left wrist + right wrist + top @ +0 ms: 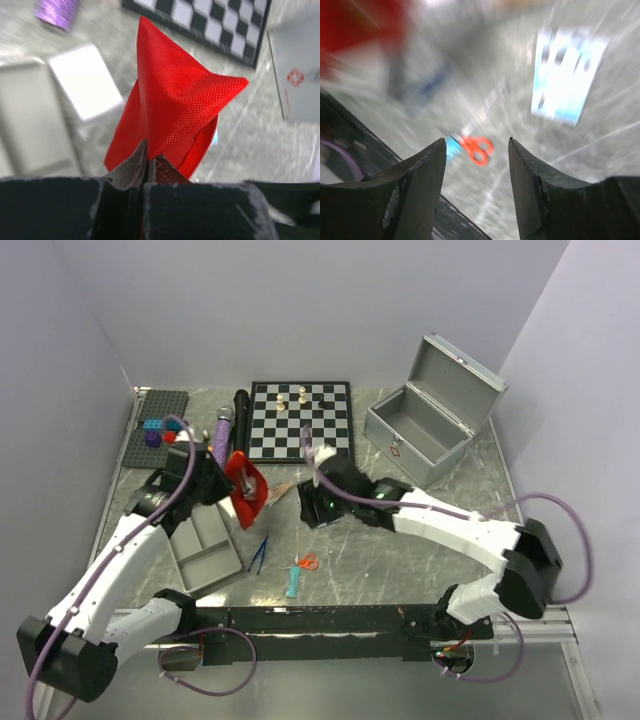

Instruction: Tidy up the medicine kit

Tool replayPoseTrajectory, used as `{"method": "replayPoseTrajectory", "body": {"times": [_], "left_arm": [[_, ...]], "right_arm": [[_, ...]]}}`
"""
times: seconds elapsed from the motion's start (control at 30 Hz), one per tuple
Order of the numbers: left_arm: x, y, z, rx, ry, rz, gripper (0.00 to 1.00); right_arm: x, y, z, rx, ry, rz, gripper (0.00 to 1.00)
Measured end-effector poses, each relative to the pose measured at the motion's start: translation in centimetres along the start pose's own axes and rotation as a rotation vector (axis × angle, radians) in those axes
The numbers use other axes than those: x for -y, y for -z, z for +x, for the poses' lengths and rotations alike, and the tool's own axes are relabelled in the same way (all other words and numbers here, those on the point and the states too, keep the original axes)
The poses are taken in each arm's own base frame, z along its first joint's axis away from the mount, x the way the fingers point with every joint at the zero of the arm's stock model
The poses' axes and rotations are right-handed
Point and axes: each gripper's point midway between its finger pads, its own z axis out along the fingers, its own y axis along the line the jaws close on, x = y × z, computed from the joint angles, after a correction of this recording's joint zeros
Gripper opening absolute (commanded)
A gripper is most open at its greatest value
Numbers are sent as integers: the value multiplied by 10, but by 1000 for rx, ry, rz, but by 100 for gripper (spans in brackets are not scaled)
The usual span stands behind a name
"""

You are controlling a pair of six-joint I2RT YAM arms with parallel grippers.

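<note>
The medicine kit (pixel 400 440), a silver-grey metal case, stands open at the back right with its lid tipped back; its front wall and red emblem show at the right of the left wrist view (pixel 300 75). My left gripper (pixel 228 490) (pixel 148 151) is shut on a fold of the red pouch (pixel 246 490) (pixel 172 95) and holds it off the table. My right gripper (pixel 314 504) (pixel 477 146) hovers open over the middle of the table with nothing between its fingers. The right wrist view is blurred.
A grey divided tray (pixel 205 550) lies front left, with blue tweezers (pixel 258 555), red-handled scissors (pixel 306 562) (pixel 479 149) and a teal item (pixel 292 585) nearby. A chessboard (pixel 300 420), purple microphone (pixel 222 430) and brick plate (pixel 158 420) line the back. A blue-white packet (pixel 567 75) lies on the table.
</note>
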Motion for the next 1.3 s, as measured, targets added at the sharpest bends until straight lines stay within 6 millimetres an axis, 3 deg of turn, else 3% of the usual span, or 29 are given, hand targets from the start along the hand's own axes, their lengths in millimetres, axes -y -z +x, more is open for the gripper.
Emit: {"method": "replayPoseTrajectory", "body": {"times": [0.13, 0.23, 0.33, 0.47, 0.8, 1.03, 1.3], "left_arm": [[-11, 16, -27, 81, 24, -27, 1], [-9, 24, -37, 112, 20, -20, 1], [-11, 25, -39, 115, 19, -24, 1], [-13, 25, -38, 110, 20, -30, 1], [-14, 25, -38, 111, 21, -32, 1], [-15, 24, -38, 110, 23, -36, 1], [-18, 22, -34, 101, 23, -42, 1]], "right_arm": [[9, -34, 81, -225, 65, 7, 59], [-1, -40, 116, -315, 128, -18, 59], [-15, -42, 122, -320, 172, -61, 59], [-18, -49, 123, -309, 195, -72, 60], [3, -73, 153, -388, 244, 31, 57], [12, -75, 151, -376, 269, 92, 33], [22, -75, 149, -363, 253, 159, 21]]}}
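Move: The scissors, blades pointing left, lie about 3 cm back and 3 cm to the left of the open right gripper, some 17 cm below. At the same depth, the small teal packet is roughly 9 cm back and 5 cm left, the blue tweezers 2 cm back and 12 cm left, and the white-blue sachets 8 cm ahead and 3 cm right. From the left gripper, which holds the red pouch, the scissors are some 10 cm back, 14 cm right and 18 cm down. Drop the right gripper about 16 cm while drawing it back to the scissors, then ease it forward a little, tipping the fingers some 25 degrees steeper. Stop with the tips just behind the orange handles and bring the fingers over halfway shut. Meanwhile keep the pouch pinched in the left gripper and shift it a few centimetres left and up, clear of the right. ##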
